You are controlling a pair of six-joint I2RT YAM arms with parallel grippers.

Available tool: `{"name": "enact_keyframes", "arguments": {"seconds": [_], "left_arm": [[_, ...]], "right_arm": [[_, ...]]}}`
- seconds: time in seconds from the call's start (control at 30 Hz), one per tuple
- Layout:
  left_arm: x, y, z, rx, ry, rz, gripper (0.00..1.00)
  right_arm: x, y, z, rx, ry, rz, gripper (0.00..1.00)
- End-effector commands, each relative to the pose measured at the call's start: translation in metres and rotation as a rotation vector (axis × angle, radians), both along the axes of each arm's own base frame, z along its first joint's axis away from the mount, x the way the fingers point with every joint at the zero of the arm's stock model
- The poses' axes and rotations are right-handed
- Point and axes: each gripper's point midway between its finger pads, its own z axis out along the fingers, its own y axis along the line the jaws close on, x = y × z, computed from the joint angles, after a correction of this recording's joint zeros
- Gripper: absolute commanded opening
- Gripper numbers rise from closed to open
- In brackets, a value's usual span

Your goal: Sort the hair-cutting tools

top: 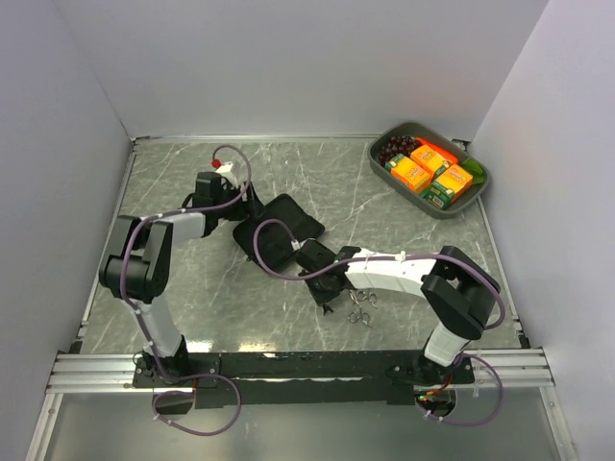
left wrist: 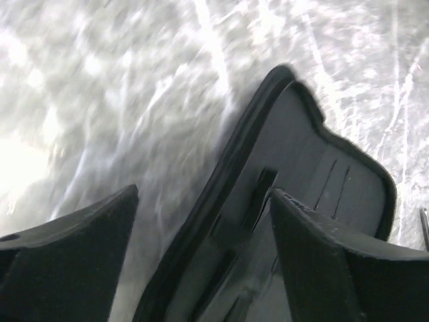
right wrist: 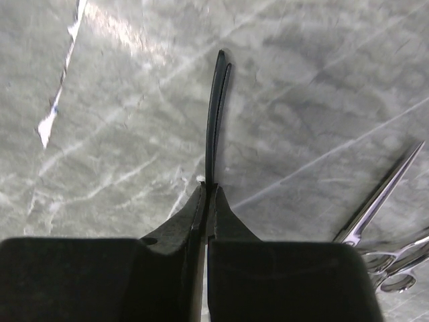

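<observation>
My right gripper (right wrist: 208, 191) is shut on a thin black pointed hair clip (right wrist: 216, 114), which sticks out ahead of the fingertips just above the marble table. Two silver scissors (right wrist: 382, 194) lie to its right; from above they (top: 360, 307) sit beside the right gripper (top: 325, 293). The flat black zip case (left wrist: 315, 174) lies open, its slotted inside showing. My left gripper (left wrist: 204, 194) is open, one finger on either side of the case's rim. In the top view the case (top: 279, 230) sits mid-table, with the left gripper (top: 240, 206) at its left edge.
A grey tray (top: 475, 201) with orange boxes and dark fruit stands at the back right corner. White walls close in the table on three sides. The two arms' purple cables loop over the case area.
</observation>
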Motion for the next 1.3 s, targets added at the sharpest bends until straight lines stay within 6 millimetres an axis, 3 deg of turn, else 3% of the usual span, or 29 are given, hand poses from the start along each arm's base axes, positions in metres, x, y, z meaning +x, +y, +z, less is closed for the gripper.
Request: {"name": "enact_keyframes", "arguments": {"seconds": [0.0, 0.2, 0.37, 0.43, 0.47, 0.53, 0.73, 0.77, 0.83, 0.87, 0.93, 0.97, 1.03, 1.07, 1.1, 1.13, 1.2, 1.27], "left_arm": [[0.007, -0.022, 0.005, -0.045, -0.033, -0.142, 0.68], [0.009, -0.028, -0.001, -0.070, 0.004, -0.171, 0.45], [0.007, -0.035, -0.005, -0.098, 0.022, -0.204, 0.41], [0.007, -0.036, -0.006, -0.101, 0.032, -0.213, 0.25], [0.007, -0.036, -0.005, -0.102, 0.035, -0.210, 0.09], [0.005, -0.035, -0.007, -0.106, 0.046, -0.196, 0.01], [0.004, -0.013, -0.002, -0.105, 0.067, 0.000, 0.01], [0.007, -0.005, 0.013, -0.101, 0.027, 0.063, 0.01], [-0.001, 0.005, 0.013, -0.142, 0.052, 0.182, 0.01], [0.000, 0.016, 0.027, -0.147, 0.021, 0.263, 0.01], [-0.015, 0.024, 0.020, -0.198, 0.086, 0.395, 0.01], [-0.016, 0.033, 0.032, -0.200, 0.056, 0.481, 0.01], [-0.038, 0.045, 0.022, -0.212, 0.127, 0.646, 0.01], [-0.047, 0.039, 0.030, -0.218, 0.123, 0.676, 0.01], [-0.049, 0.048, 0.033, -0.221, 0.109, 0.795, 0.01], [-0.067, 0.053, 0.022, -0.167, 0.165, 0.849, 0.01], [-0.078, 0.043, 0.026, -0.198, 0.189, 0.932, 0.01], [-0.096, 0.030, 0.014, -0.192, 0.271, 0.949, 0.04]], "right_arm": [[-0.024, -0.019, -0.003, -0.034, 0.064, 0.016, 0.00], [-0.027, -0.021, -0.002, -0.034, 0.072, 0.013, 0.00], [-0.027, -0.023, -0.003, -0.047, 0.076, 0.018, 0.00], [-0.028, -0.024, -0.003, -0.049, 0.076, 0.022, 0.00], [-0.027, -0.024, -0.003, -0.051, 0.075, 0.023, 0.00], [-0.027, -0.025, -0.003, -0.056, 0.074, 0.024, 0.00], [-0.027, -0.025, -0.001, -0.059, 0.070, 0.030, 0.00], [-0.026, -0.025, 0.001, -0.058, 0.067, 0.031, 0.00], [-0.026, -0.028, 0.002, -0.069, 0.068, 0.028, 0.00], [-0.025, -0.028, 0.005, -0.071, 0.067, 0.025, 0.00], [-0.025, -0.030, 0.011, -0.080, 0.064, 0.022, 0.00], [-0.025, -0.029, 0.014, -0.078, 0.060, 0.021, 0.00], [-0.024, -0.031, 0.025, -0.072, 0.051, 0.015, 0.00], [-0.023, -0.031, 0.030, -0.069, 0.046, 0.016, 0.00], [-0.022, -0.030, 0.037, -0.056, 0.037, 0.014, 0.00], [-0.022, -0.029, 0.046, -0.049, 0.035, 0.021, 0.00], [-0.023, -0.026, 0.059, -0.028, 0.034, 0.033, 0.00], [-0.022, -0.023, 0.077, -0.007, 0.025, 0.050, 0.00]]}}
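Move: The left hand's open fingers are over the left side of the black pouch, whose rim is about 3 cm to their right and 2 cm below. The pouch's middle is roughly 8 cm right, 6 cm back and 5 cm down. The right hand already grips the black hair clip, with the pouch's middle about 17 cm ahead and 11 cm left; the nearer scissors are some 8 cm right and 1 cm ahead, the other pair 10 cm right and 5 cm ahead. The left hand slips about 3 cm right and 2 cm down, shuts its fingers on the pouch's rim, then draws the pinched rim back some 6 cm towards the base, rising and easing left as the wrist swings some 45 degrees counter-clockwise. The right hand keeps the clip pinched and edges back and to the right with a pause midway, away from the pouch and closer to the nearer scissors, about 4 cm in all, rising a couple of centimetres only at the end. ##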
